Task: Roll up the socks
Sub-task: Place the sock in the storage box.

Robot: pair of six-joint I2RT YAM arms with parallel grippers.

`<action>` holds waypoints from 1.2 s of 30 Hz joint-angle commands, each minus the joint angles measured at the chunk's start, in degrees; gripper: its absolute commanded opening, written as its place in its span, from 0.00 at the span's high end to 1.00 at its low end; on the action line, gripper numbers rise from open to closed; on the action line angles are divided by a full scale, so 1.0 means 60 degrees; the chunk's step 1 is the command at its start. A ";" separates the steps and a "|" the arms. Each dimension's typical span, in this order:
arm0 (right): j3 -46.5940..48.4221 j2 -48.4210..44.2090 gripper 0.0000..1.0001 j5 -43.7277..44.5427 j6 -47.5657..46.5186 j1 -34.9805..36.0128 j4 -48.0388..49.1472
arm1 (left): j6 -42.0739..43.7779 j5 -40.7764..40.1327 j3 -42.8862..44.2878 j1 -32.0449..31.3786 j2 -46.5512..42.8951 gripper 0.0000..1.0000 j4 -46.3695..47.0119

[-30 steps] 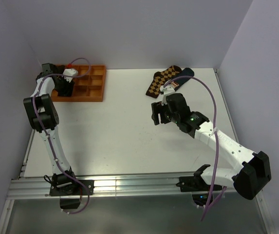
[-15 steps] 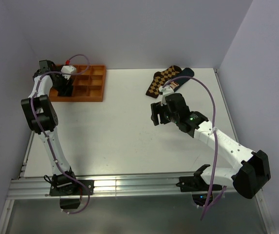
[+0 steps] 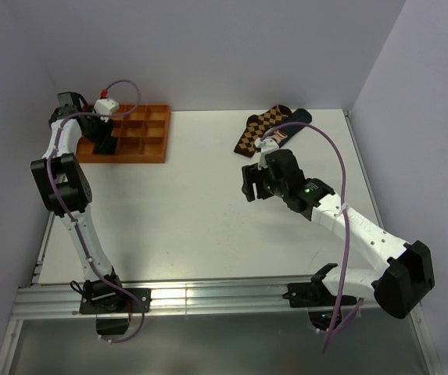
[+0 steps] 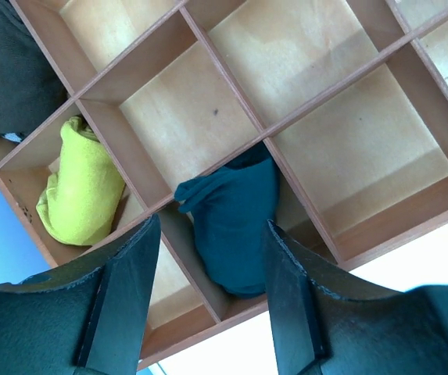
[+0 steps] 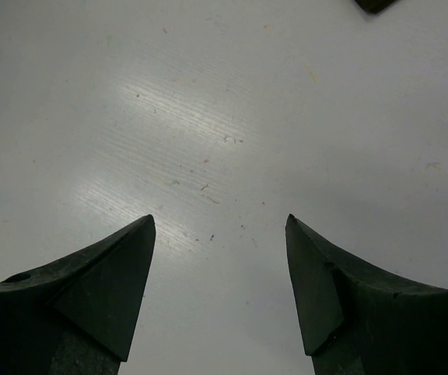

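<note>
The socks are a rolled dark teal bundle (image 4: pixel 235 234) lying in a front-row compartment of the orange wooden organiser (image 3: pixel 149 134), partly over a divider. My left gripper (image 4: pixel 210 226) hovers above that bundle, open, with nothing between its fingers (image 4: pixel 126 289). In the top view the left gripper (image 3: pixel 102 133) hangs over the organiser's left end. My right gripper (image 3: pixel 249 183) is open over bare white table, mid-right. In the right wrist view the right gripper (image 5: pixel 220 223) holds nothing.
A yellow-green rolled bundle (image 4: pixel 83 183) and a dark grey one (image 4: pixel 5 66) fill neighbouring compartments. A brown argyle sock (image 3: pixel 256 130) and a dark navy sock (image 3: pixel 299 117) lie at the back right, beyond the right gripper. Walls close the table on three sides.
My left wrist has lifted, leaving the teal bundle in its compartment. The right arm has stayed put.
</note>
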 commanded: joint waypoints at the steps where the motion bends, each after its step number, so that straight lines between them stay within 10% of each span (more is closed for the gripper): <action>1: 0.0419 0.0036 0.26 -0.0056 -0.0118 -0.0067 0.0041 | -0.0240 0.0476 0.0029 0.0058 -0.0141 0.41 0.0402; 36: 0.0478 0.0300 0.28 -0.0129 -0.0118 -0.0052 -0.0091 | -0.0108 0.0915 0.0366 0.0190 0.1603 0.44 -0.0638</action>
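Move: The rolled green sock already lies in the storage box's front-row compartment, second from the left, some 7 cm below the left hand and about 1 cm ahead, with no sideways offset. In the leftmost column, the yellow sock is about 8 cm ahead of the left hand and 6 cm to its left; the dark sock is about 17 cm ahead and 6 cm left. From the right hand, the green sock lies some 27 cm ahead, 47 cm to its left and 15 cm lower. The left fingertips come down on either side of the green sock and seem to touch its flanks, still parted with no real squeeze. After hovering briefly, the left hand sinks about 6 cm, almost straight down into the compartment, with a short slackening midway; the wrist tips down about 5 degrees and rolls its left side down about as much. ##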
